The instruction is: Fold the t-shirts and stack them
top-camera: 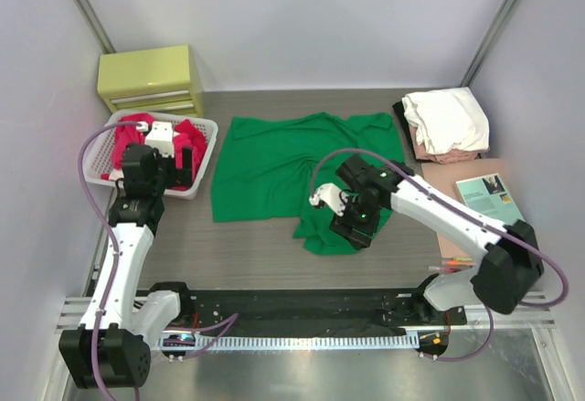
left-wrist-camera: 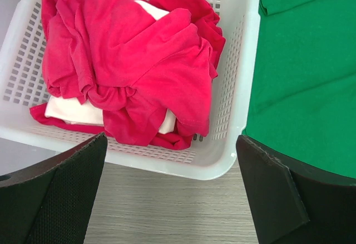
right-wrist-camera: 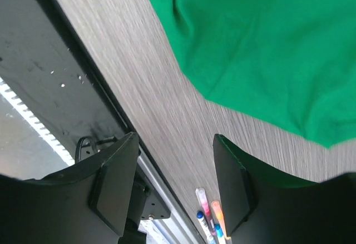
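A bright green t-shirt (top-camera: 274, 168) lies spread out on the table's middle, with a lobe of it reaching toward the front. My right gripper (top-camera: 353, 227) hovers over that front lobe. In the right wrist view its jaws (right-wrist-camera: 175, 183) stand open over bare tabletop, and the green t-shirt (right-wrist-camera: 261, 49) lies just beyond them. Red t-shirts (left-wrist-camera: 133, 60) and a white one (left-wrist-camera: 72, 110) are bundled in the white basket (left-wrist-camera: 236, 88). My left gripper (left-wrist-camera: 169, 194) is wide open and empty, above the basket's near edge (top-camera: 169, 165).
White (top-camera: 448, 118), pale pink (top-camera: 443, 156) and black (top-camera: 400, 110) shirts are piled at the back right. A teal book (top-camera: 489, 195) lies beside that pile. A yellow drawer box (top-camera: 151, 77) stands at the back left. Pens (right-wrist-camera: 208, 216) lie near the front rail.
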`<state>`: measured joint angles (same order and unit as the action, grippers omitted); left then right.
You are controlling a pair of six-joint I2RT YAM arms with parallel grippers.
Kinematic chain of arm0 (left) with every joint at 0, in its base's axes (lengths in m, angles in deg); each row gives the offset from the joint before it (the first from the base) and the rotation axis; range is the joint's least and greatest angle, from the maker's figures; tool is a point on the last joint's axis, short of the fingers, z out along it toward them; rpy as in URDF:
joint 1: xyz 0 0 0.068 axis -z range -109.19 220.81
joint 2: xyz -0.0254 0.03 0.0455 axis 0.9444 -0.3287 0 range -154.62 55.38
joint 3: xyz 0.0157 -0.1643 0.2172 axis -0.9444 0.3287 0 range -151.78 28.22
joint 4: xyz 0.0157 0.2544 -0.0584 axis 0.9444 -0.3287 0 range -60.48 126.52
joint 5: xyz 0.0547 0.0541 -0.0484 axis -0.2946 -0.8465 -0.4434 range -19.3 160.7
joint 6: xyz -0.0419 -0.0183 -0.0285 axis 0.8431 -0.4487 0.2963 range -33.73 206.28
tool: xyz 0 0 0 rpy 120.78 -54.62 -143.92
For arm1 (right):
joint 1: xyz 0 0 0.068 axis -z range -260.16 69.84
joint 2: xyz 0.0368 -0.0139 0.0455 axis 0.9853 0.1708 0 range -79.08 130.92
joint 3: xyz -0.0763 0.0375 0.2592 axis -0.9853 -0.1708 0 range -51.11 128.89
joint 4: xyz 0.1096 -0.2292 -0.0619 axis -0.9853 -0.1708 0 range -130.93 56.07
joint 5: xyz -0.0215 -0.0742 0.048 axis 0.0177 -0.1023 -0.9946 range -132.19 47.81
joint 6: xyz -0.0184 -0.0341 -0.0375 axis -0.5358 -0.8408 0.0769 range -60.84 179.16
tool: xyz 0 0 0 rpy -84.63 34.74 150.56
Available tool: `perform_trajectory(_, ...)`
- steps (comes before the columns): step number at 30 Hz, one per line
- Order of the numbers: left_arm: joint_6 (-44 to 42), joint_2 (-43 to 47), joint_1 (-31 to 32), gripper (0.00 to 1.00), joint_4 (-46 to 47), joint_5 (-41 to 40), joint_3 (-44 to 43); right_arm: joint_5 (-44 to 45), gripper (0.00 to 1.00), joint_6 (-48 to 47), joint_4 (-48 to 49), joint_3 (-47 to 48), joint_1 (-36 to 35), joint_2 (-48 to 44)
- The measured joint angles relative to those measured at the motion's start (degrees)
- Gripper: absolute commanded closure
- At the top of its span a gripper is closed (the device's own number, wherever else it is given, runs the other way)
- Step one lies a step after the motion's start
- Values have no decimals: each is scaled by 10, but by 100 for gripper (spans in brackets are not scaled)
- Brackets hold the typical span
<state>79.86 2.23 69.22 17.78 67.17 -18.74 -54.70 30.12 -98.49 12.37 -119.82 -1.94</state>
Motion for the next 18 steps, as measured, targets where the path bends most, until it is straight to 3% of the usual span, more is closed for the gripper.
perform_trajectory(7, -1, 0, 0, 2, 0, -5, -1, 14, 37, 21, 61, -4, -54, 111)
perform_trajectory(18, -3, 5, 0, 1, 0, -10, -1, 23, 39, 60, 142, 9, -124, 194)
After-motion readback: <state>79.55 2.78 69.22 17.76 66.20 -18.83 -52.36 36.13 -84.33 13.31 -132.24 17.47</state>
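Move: The near sleeve of the green t-shirt lies about 8 cm to the right hand's left, some 3 cm farther out and roughly 12 cm below it. The shirt's middle lies about 19 cm ahead and 9 cm to the left of that hand, and the table's front edge runs some 8 cm behind it, straight back. From the left hand, idle by the basket, the sleeve is about 32 cm to the right, 11 cm back and 21 cm below. The right hand sweeps left and sinks in one slanting move, about 7 cm each way with almost nothing forward or back, from beside the near sleeve of the green t-shirt to low over its edge, dropping faster at first than at the end. The fingers keep pointing down and stay a little over half open, the wrist turning only some 5 degrees counter-clockwise, and no grip on the cloth has been taken. ##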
